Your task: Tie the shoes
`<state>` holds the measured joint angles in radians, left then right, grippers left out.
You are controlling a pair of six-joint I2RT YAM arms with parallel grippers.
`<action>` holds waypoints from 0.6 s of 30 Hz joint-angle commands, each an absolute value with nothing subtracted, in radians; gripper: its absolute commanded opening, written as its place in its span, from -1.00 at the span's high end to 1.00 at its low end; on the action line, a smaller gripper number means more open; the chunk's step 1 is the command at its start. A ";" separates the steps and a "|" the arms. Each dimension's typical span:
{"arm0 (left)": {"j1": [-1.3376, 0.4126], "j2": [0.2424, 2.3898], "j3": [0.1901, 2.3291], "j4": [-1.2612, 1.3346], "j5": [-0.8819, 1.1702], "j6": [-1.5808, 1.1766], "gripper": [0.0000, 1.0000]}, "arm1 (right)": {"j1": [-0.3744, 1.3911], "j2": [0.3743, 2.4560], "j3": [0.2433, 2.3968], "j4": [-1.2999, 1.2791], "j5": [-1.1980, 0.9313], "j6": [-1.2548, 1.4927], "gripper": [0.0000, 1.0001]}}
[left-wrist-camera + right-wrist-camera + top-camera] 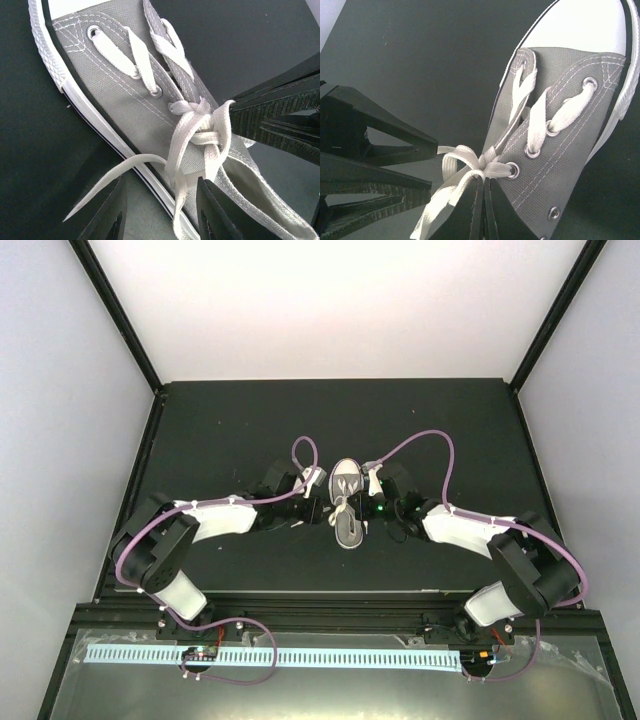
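A small grey canvas shoe [346, 502] with a white sole and toe cap lies mid-table, toe pointing away. Its white laces [200, 125] are crossed in a knot above the top eyelets. My left gripper [161, 180] hangs open at the shoe's left side. A lace loop [182, 200] runs down between its fingers without being pinched, and a loose lace end [107, 180] trails left. My right gripper [484, 179] is shut, its tips pressed against the knot [490, 162]. A lace strand is draped over the tips, and no lace shows between the fingers.
The black mat [240, 420] covers the table inside white walls. The right gripper's black fingers [280, 117] fill the right of the left wrist view. The left gripper's black fingers [370, 150] fill the left of the right wrist view. Purple cables [430, 440] arch over both arms.
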<state>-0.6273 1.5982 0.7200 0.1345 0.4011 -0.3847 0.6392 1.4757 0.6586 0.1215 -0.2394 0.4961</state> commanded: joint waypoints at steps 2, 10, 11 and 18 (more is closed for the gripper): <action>-0.619 1.624 0.765 0.187 0.413 -0.404 0.26 | 0.639 1.467 0.650 0.151 -0.242 0.483 0.97; -0.618 1.656 0.773 0.208 0.439 -0.410 0.34 | 0.640 1.471 0.652 0.153 -0.244 0.482 0.97; -0.620 1.659 0.776 0.211 0.441 -0.411 0.38 | 0.638 1.471 0.651 0.154 -0.245 0.480 0.97; -0.616 1.664 0.778 0.250 0.467 -0.420 0.78 | 0.638 1.433 0.626 0.196 -0.280 0.459 0.97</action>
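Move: Around 1 cm ahead of the left fingertips, 1 cm to their right and slightly lower hangs the loose white lace below the knot. The knot is roughly 1 cm ahead and 4 cm right, about 1 cm lower; the toe cap lies some 9 cm ahead, 3 cm right and 4 cm down. From the right hand, the hanging lace is about 2 cm back, 4 cm left and slightly lower. Closing on the hanging lace, the left hand eases about 1 cm forward and to the right, towards the shoe, sinking slightly, while its fingers narrow from just under half open to nearly shut around the strand below the knot. The right hand stays in place with its fingers still shut on the lace loop by the knot. ##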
